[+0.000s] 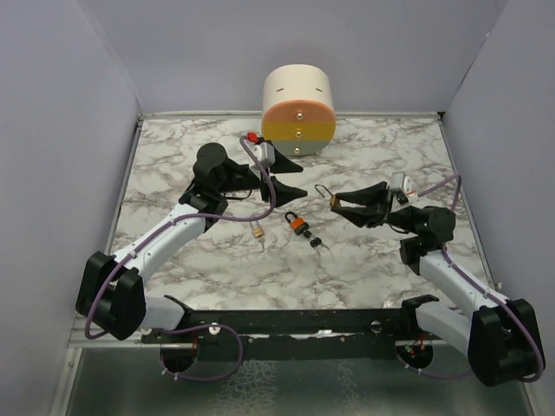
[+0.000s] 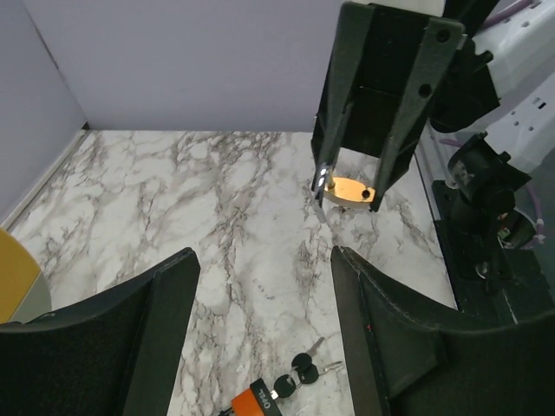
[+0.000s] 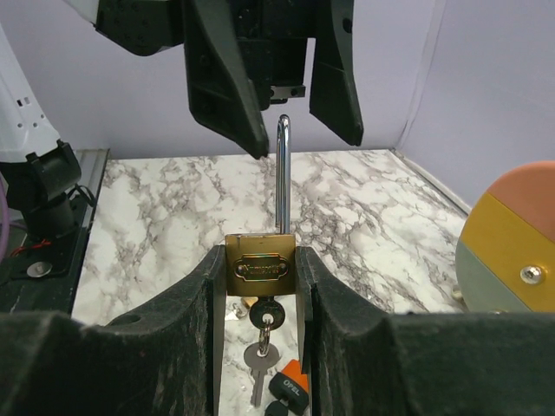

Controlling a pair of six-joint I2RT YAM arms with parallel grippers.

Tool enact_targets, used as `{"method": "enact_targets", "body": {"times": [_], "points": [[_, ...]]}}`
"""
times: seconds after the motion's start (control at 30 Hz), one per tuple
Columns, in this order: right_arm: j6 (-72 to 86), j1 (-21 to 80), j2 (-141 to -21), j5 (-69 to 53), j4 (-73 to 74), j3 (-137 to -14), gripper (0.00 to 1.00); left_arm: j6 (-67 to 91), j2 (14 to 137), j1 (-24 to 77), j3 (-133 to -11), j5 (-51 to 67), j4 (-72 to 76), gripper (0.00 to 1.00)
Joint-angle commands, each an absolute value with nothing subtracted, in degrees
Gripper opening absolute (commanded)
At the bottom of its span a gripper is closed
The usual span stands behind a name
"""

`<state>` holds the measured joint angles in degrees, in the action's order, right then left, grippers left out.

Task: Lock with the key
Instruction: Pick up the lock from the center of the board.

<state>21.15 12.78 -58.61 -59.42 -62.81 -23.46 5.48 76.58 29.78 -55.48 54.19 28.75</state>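
My right gripper is shut on a brass padlock, gripping its body by the sides. The padlock's shackle stands open and points at my left gripper. A metal key sits in its keyhole, with a second one hanging from the ring. My left gripper is open with nothing between its fingers, a short way from the shackle tip. The key, a small black-headed bunch, lies on the marble beside an orange padlock, below and between the two grippers.
A round cream box with an orange, yellow and grey face stands at the back centre. A small brass padlock lies on the marble near the left arm. Grey walls close in the table on three sides.
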Motion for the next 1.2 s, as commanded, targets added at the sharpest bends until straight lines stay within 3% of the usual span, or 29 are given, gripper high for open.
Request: {"method": "enact_targets", "body": {"times": [0.0,0.2,0.3,1.03,1.17], "points": [[20.5,13.0,-56.9,-56.2,-64.1,-22.7,0.01,5.5,74.3,30.2,-55.1,61.5,33.2,0.67],[20.7,13.0,-57.0,-55.4,-65.1,-22.1,0.01,10.7,77.0,30.4,-56.7,62.4,36.8,0.57],[20.3,13.2,-57.0,-53.8,-66.4,-21.3,0.01,12.6,78.6,31.1,-57.5,61.7,38.1,0.40],[14.1,15.8,-55.3,-48.5,-62.1,-20.8,0.01,17.3,82.5,34.1,-60.3,59.9,42.0,0.38],[14.1,16.0,-55.4,-48.5,-62.0,-20.9,0.01,17.4,83.3,34.4,-60.6,59.5,42.2,0.34]]}}
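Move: Just beyond the left fingertips is the shackle of the brass lock: about 5 cm to the left hand's right, 3 cm back and nearly level with it. The lock body, still in the right fingers, is about 8 cm right and 4 cm back. On the table some 25 cm below lie the orange padlock, about 3 cm ahead and 1 cm right, and its keys, 2 cm back and 5 cm right. From the right hand the shackle is about 4 cm left, 1 cm forward and 1 cm up. Bringing its half-open fingers onto the shackle, the left hand first draws back, then pushes to its right as well, about 3 cm each way and 2 cm up, turning some 10 degrees clockwise. Its fingers narrow early but stay apart, ending either side of the shackle's end, the farther-out fingertip very close to it. The right hand keeps its grip on the lock body and swings the shackle slightly forward by a clockwise turn of about 5 degrees. ##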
